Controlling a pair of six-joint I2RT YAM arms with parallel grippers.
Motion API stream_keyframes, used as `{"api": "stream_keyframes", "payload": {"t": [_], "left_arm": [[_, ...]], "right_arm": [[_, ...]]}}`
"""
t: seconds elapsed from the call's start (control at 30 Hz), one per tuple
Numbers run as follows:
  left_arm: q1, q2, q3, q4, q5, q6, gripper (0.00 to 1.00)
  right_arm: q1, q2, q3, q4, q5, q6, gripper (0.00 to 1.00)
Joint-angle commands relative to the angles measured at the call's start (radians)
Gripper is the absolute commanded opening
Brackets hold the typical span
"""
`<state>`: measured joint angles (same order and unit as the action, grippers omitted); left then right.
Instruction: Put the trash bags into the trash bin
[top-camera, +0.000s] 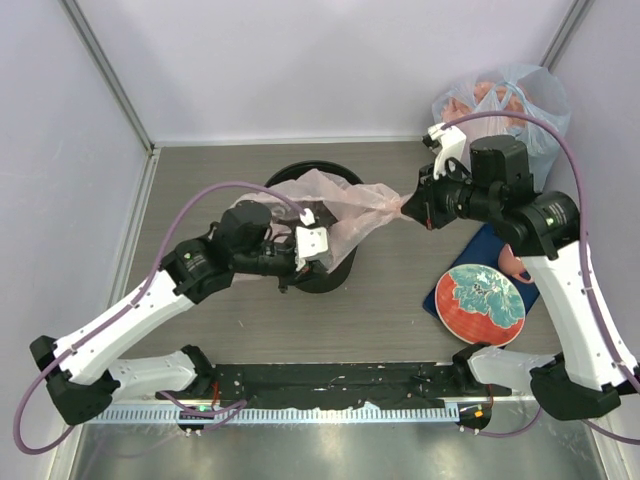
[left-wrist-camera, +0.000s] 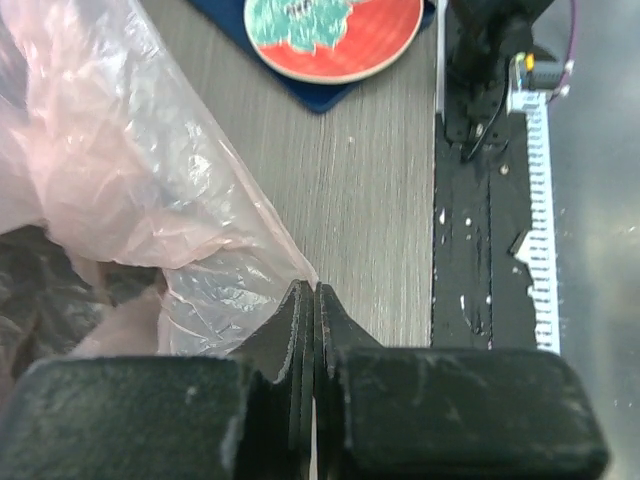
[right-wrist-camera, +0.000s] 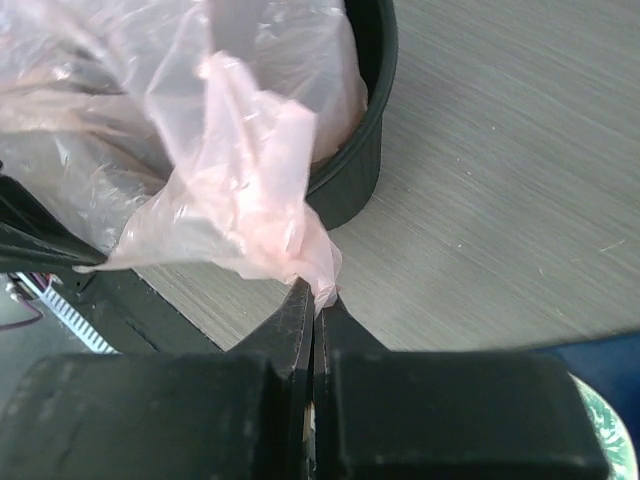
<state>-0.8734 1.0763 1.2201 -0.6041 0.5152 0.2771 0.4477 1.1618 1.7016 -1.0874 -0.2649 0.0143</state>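
The pale pink trash bag (top-camera: 350, 205) is stretched in the air over the round black trash bin (top-camera: 335, 272) at the table's middle. My right gripper (top-camera: 408, 208) is to the right of the bin, shut on a bunched end of the bag (right-wrist-camera: 240, 170). The right wrist view shows the bin's rim (right-wrist-camera: 368, 150) beyond it. My left gripper (top-camera: 300, 262) sits at the bin's near side. Its jaws (left-wrist-camera: 308, 292) are shut, with the bag's lower edge (left-wrist-camera: 130, 180) running into their tips. Most of the bin's mouth is hidden by the plastic.
A bulging clear bag (top-camera: 510, 100) with pink contents stands in the back right corner. A red and teal plate (top-camera: 485, 305) lies on a blue mat (top-camera: 478, 250) to the right of the bin, seen also as the plate (left-wrist-camera: 335, 35) in the left wrist view. The black base strip (top-camera: 340, 380) runs along the near edge.
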Motion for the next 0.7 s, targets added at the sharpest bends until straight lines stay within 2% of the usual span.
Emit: {"api": "stream_keyframes", "payload": {"t": [0.0,0.33,0.47,0.5,0.53,0.63,0.67], "left_arm": [[-0.003,0.036,-0.045,-0.020,-0.040,0.042,0.00],[-0.003,0.054,-0.131,0.024,-0.063,0.000,0.00],[-0.003,0.039,-0.110,-0.013,-0.046,0.016,0.08],[-0.003,0.027,-0.090,-0.031,-0.041,0.022,0.12],[-0.003,0.019,-0.074,-0.046,-0.026,0.028,0.27],[-0.003,-0.031,0.010,-0.118,0.032,0.051,0.59],[-0.003,-0.048,0.024,-0.129,0.046,0.050,0.65]], "right_arm": [[-0.040,0.044,-0.005,0.009,-0.037,0.065,0.01],[-0.124,0.128,-0.118,0.018,-0.118,0.067,0.01],[-0.129,0.151,-0.151,0.052,-0.138,0.062,0.01],[-0.129,0.157,-0.160,0.060,-0.139,0.062,0.01],[-0.129,0.160,-0.168,0.069,-0.143,0.061,0.01],[-0.129,0.168,-0.168,0.092,-0.181,0.068,0.01],[-0.129,0.165,-0.169,0.101,-0.189,0.072,0.01]]}}
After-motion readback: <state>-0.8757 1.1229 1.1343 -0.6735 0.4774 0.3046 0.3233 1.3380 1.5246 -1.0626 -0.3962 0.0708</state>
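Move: The trash bin's middle is about 11 cm ahead of the left hand, 4 cm to its left and 18 cm below; those fingers are shut on the pink bag's near edge. From the right hand, which grips a bunched corner of the same bag, the bin is some 19 cm left, 3 cm ahead and 25 cm lower. The red plate lies about 17 cm right of that hand and 6 cm back, on the table; the full clear sack stands about 24 cm ahead and 22 cm right. Both hands draw the pink bag down around the bin: the right keeps its shut grip on the bunched corner, sinking about 10 cm beside the bin's right side with a slight reach forward while its fingers tip some 20 degrees more steeply downward. The left, still pinching the near edge, pulls it down about 7 cm just in front of the bin, its fingers dipping a little, then stops, opens to roughly half and lets go of the edge as it starts to rise. ##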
